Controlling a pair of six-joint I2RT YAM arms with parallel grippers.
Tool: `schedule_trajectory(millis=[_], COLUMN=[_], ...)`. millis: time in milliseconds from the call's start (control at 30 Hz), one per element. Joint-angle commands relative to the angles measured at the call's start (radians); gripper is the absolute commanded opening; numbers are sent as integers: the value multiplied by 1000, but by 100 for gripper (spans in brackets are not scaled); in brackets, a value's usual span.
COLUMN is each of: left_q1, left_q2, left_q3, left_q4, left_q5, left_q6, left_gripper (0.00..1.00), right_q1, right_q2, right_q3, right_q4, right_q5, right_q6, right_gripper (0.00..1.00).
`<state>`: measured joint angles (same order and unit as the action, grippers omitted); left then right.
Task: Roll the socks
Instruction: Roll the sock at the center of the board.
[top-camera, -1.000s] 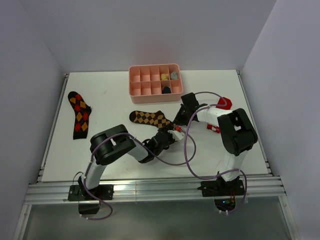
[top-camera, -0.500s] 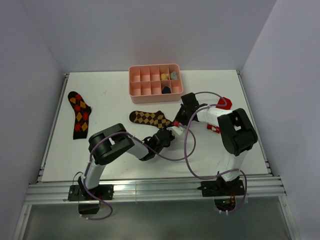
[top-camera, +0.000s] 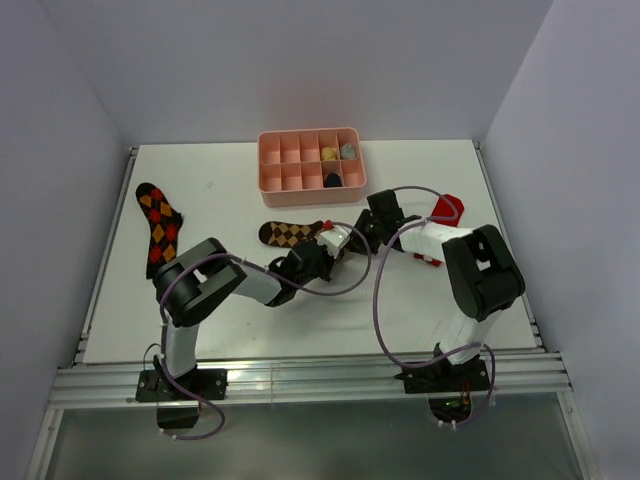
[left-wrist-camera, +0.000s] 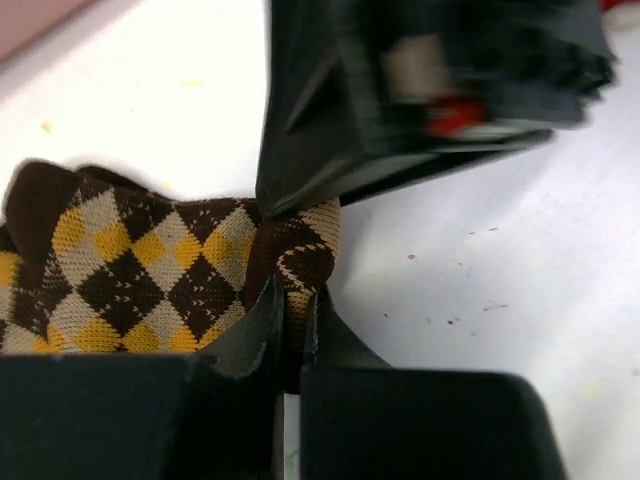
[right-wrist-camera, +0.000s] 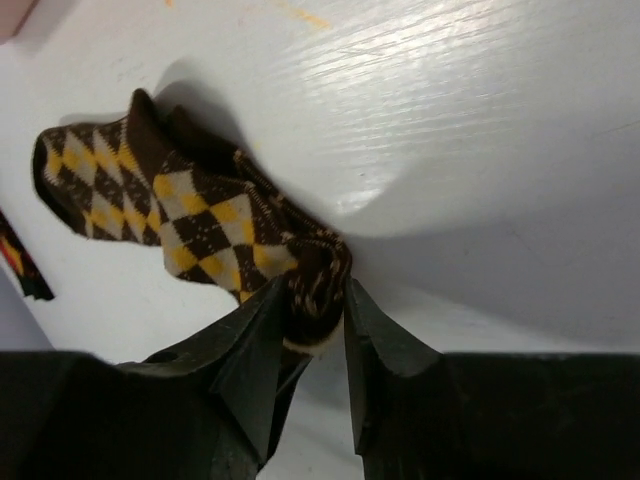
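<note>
The black sock with tan argyle diamonds (top-camera: 285, 233) lies flat at the table's middle, with its cuff end bunched up. My left gripper (left-wrist-camera: 292, 305) is shut on the edge of that cuff (left-wrist-camera: 300, 250). My right gripper (right-wrist-camera: 315, 300) meets it from the other side, jaws parted, with the bunched cuff (right-wrist-camera: 320, 270) loose between its fingers. In the top view the left gripper (top-camera: 338, 240) and the right gripper (top-camera: 358, 233) stand tip to tip. The red-orange argyle sock (top-camera: 160, 228) lies flat at the far left. The red sock (top-camera: 447, 207) lies behind the right arm.
A pink compartment tray (top-camera: 300, 140) with a few small items stands at the back centre, just beyond the tan sock. Purple cables loop over the table between the two arms. Side walls close in the table on both sides.
My left gripper has closed onto the tan sock's cuff and shifted slightly. The right gripper's jaws have gone from shut to parted.
</note>
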<state>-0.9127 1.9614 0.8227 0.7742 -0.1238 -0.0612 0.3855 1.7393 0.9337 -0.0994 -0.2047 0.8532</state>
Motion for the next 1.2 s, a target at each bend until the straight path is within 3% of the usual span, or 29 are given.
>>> schedule_trajectory(millis=[0, 233, 433, 733, 1167], left_q1=[69, 210, 296, 308, 327], left_q2=[-32, 20, 83, 116, 140], left_q3=[-31, -23, -83, -134, -183], left_q4=[-136, -138, 22, 123, 234], left_q5=[175, 464, 618, 638, 632], left_q6=[-216, -497, -745, -876, -973], left_gripper=[1, 0, 1, 1, 1], right_q1=[-13, -22, -22, -17, 0], right_q2=[-83, -161, -169, -95, -52], right_q3=[-16, -81, -174, -194, -249], right_q4=[58, 197, 309, 421, 412], right_q5=[-55, -68, -81, -105, -105], right_q6=[4, -11, -2, 47, 78], right_gripper=[38, 48, 54, 59, 62])
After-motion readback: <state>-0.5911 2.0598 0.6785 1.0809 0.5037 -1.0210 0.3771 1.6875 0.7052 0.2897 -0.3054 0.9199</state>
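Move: The sock's rolled end is still pinched in the left hand, practically at its finger pads; the loose rest stretches from there, its middle about 11 cm left and 4 cm ahead. For the right hand the rolled end sits between its parting fingertips, about 2 cm left and 1 cm back. From the right hand, the pink box is some 21 cm ahead and 10 cm left, the red sock 20 cm right and 5 cm ahead. The sock's rolled end is kept firmly closed in the left fingers and turned some 60 degrees about the line they point along, counter-clockwise seen from behind the wrist, while that hand shifts about 4 cm left over the loose part. The right fingers spread wider and let go, rise about 4 cm, then sink again beside the roll, ending about 1 cm above their start. ##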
